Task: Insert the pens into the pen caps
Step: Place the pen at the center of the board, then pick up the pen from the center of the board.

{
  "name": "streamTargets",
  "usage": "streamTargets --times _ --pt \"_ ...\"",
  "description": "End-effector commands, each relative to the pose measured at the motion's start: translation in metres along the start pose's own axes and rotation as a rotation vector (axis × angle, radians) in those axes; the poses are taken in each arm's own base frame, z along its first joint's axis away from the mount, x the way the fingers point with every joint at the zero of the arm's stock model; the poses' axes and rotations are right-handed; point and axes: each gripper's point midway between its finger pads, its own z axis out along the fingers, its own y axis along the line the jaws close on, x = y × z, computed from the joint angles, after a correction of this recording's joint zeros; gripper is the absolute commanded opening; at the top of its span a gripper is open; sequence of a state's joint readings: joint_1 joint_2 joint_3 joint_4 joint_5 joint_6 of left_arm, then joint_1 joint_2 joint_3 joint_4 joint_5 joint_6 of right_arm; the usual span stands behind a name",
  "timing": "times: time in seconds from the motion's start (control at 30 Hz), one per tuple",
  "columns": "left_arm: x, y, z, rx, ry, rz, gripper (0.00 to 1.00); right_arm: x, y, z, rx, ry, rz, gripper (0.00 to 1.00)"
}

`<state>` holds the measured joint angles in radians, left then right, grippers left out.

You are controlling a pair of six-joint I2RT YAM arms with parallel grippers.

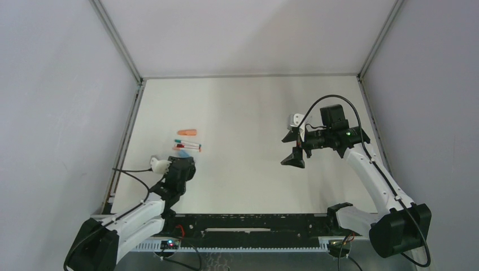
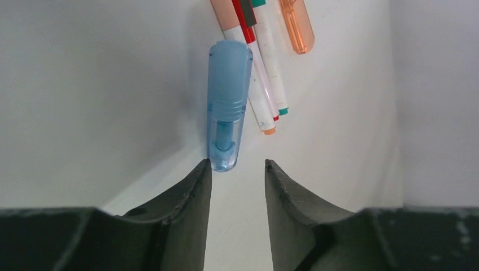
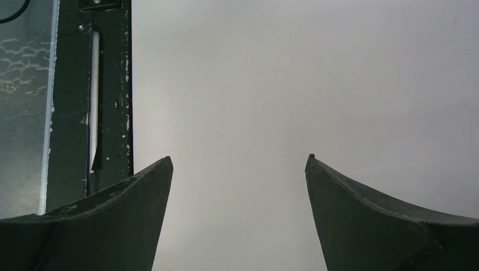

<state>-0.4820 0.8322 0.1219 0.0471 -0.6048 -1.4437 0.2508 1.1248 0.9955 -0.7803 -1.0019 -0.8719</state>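
Observation:
A long light blue pen cap (image 2: pixel 229 104) lies on the white table, with a darker blue piece showing inside it. Its near end sits just past the left fingertip of my left gripper (image 2: pixel 237 164), which is open with nothing between its fingers. Right of the cap, three white pens (image 2: pixel 265 84) lie side by side, with red, teal and orange ends. A salmon-orange pen cap (image 2: pixel 296 25) lies beyond them. From above, the pens (image 1: pixel 189 147) and orange cap (image 1: pixel 187 133) lie left of centre. My right gripper (image 1: pixel 294 149) hangs open over bare table, far right.
A black rail (image 1: pixel 248 223) runs along the table's near edge and also shows in the right wrist view as a black rail (image 3: pixel 107 84) at left. White walls with metal corner posts (image 1: pixel 121 51) enclose the table on three sides.

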Motion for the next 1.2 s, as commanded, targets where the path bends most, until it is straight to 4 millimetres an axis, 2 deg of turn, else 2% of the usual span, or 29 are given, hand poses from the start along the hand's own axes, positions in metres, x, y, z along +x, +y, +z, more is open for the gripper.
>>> streamTargets --times 0.0,0.13,0.3,0.37,0.57,0.7,0.9,1.07,1.17 --pt "-0.006 -0.032 -0.004 0.065 0.004 -0.05 0.46 -0.003 -0.002 -0.002 0.013 -0.01 -0.011 0.94" --pt "-0.005 -0.041 -0.011 0.097 0.033 -0.039 0.55 -0.003 -0.004 -0.004 0.022 -0.013 -0.007 0.94" --pt "-0.003 -0.062 -0.024 0.187 0.081 -0.02 0.7 -0.003 -0.009 -0.011 0.051 -0.025 0.002 0.94" --pt "-0.004 -0.073 -0.029 0.253 0.089 0.003 0.75 -0.003 -0.012 -0.015 0.065 -0.033 0.007 0.94" --pt "-0.009 -0.117 -0.055 0.537 0.083 0.022 0.99 0.0 -0.024 -0.029 0.121 -0.046 0.043 0.94" --pt "-0.014 -0.138 -0.067 0.651 0.061 0.049 1.0 0.005 -0.035 -0.038 0.167 -0.053 0.081 0.94" --pt "0.009 -0.182 -0.081 0.785 0.155 0.265 1.0 0.016 -0.054 -0.056 0.252 -0.057 0.152 0.94" --pt "0.028 -0.206 -0.061 0.685 0.244 0.377 1.0 0.025 -0.066 -0.068 0.303 -0.066 0.208 0.94" --pt "0.035 -0.211 -0.046 0.603 0.272 0.405 1.0 0.028 -0.07 -0.072 0.319 -0.069 0.229 0.94"
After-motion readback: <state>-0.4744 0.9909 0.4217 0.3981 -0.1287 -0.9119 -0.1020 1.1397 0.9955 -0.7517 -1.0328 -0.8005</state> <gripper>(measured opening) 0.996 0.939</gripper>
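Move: The green-ended pen, half hidden under the right gripper, lies on the board about 20 cm ahead of the right hand, 14 cm to its right and 18 cm below; from the left hand it is roughly 50 cm right and 16 cm ahead. Close to the left hand, the blue marker's middle is about 3 cm ahead, 3 cm left and slightly below, the row of three capped pens 7 cm ahead and 3 cm left, the orange marker 13 cm ahead and 3 cm left. The left hand, its grip on the blue marker already loosened, spreads its fingers from under half to fully open and lifts off the marker's right end, rising about 14 cm while swinging right towards mid-board and then forward as well, the wrist tipping up and turning some 35 degrees clockwise. The right hand, empty and still wide open, sweeps level about 8 cm right and 5 cm forward towards the green-ended pen, turning roughly 20 degrees clockwise and touching nothing. ##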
